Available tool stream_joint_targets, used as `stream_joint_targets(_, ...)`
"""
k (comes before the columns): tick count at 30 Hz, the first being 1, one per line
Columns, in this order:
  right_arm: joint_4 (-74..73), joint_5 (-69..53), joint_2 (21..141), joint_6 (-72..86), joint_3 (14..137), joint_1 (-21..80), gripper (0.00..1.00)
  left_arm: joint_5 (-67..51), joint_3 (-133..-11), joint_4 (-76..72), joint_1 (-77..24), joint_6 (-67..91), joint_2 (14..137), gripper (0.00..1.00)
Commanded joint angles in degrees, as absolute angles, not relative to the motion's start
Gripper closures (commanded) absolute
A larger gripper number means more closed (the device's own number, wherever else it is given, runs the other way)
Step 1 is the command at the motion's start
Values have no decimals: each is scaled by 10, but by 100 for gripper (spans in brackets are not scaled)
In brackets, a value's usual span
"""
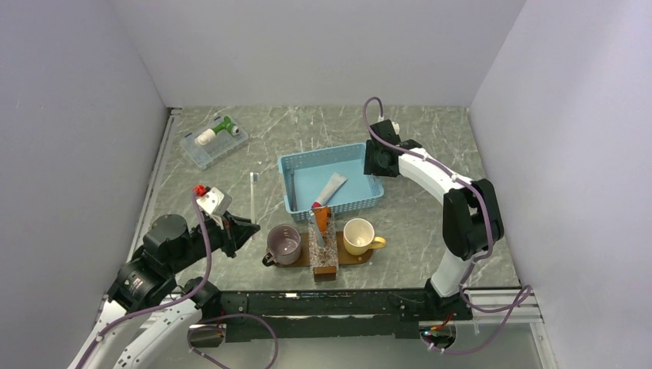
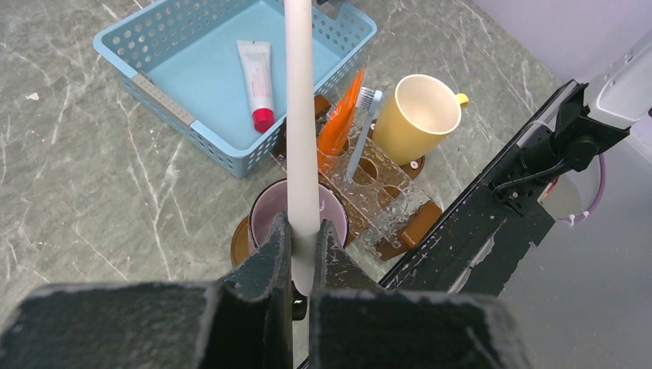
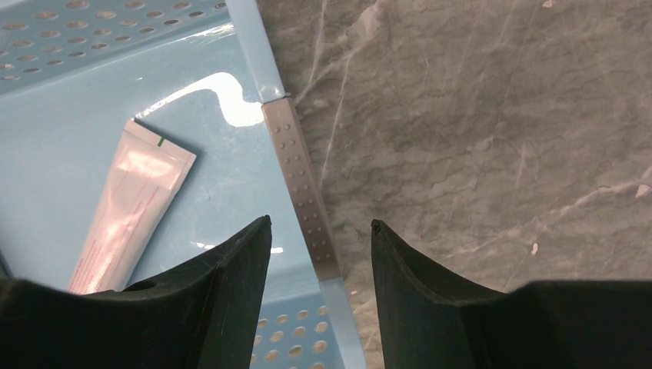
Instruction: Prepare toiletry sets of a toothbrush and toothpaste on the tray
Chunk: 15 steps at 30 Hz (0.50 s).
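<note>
My left gripper [image 2: 305, 231] is shut on the lower end of a pale toothbrush [image 2: 298, 115], which sticks up and away from the jaws. It is held high, to the left of a purple mug [image 2: 265, 211] at the left end of the dark-brown tray [image 2: 415, 227]. On the tray a clear holder [image 1: 323, 244] carries the orange toothpaste [image 2: 340, 119] and a second toothbrush [image 2: 361, 131]. From above, the left gripper [image 1: 250, 228] sits left of the tray [image 1: 355, 260] with the toothbrush [image 1: 252, 192] pointing to the back. My right gripper [image 3: 319, 223] is open, straddling the blue basket's rim [image 3: 304, 192].
A yellow mug [image 1: 360, 235] stands on the tray's right end. The light-blue basket [image 1: 296, 165] behind the tray holds a white tube with a red cap [image 1: 329, 188]. A clear box [image 1: 214, 140] with a green and white item sits at the back left.
</note>
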<state>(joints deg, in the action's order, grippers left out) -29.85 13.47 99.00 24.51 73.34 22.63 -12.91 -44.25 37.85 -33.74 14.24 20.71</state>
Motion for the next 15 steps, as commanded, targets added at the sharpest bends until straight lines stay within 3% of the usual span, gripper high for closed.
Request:
stream_joint_targets(1,-275,102,999,241,762,212,49,-137,-444,367,-339,135,201,100)
stream_joint_targets(15,-276,112,1044,253,795,204,89,-134,-445,370,-339,132,205,100)
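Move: The grey grip on the blue basket's right rim lies between the right hand's open fingers, about 1 cm ahead, 1 cm left and 1 cm below. The toothpaste in the basket is some 11 cm left, 4 cm back and 6 cm down; the yellow mug is about 4 cm left, 16 cm back and 5 cm lower. From the idle left hand, the rim grip lies roughly 23 cm ahead, 28 cm right and 17 cm below. Forward by nearly 2 cm, after first dipping a little under 1 cm, the right hand stays at the basket's right end while its fingers close from about half open to nearly shut, one inside and one outside the wall, pinching the rim at the grey grip. The wrist barely rolls. ##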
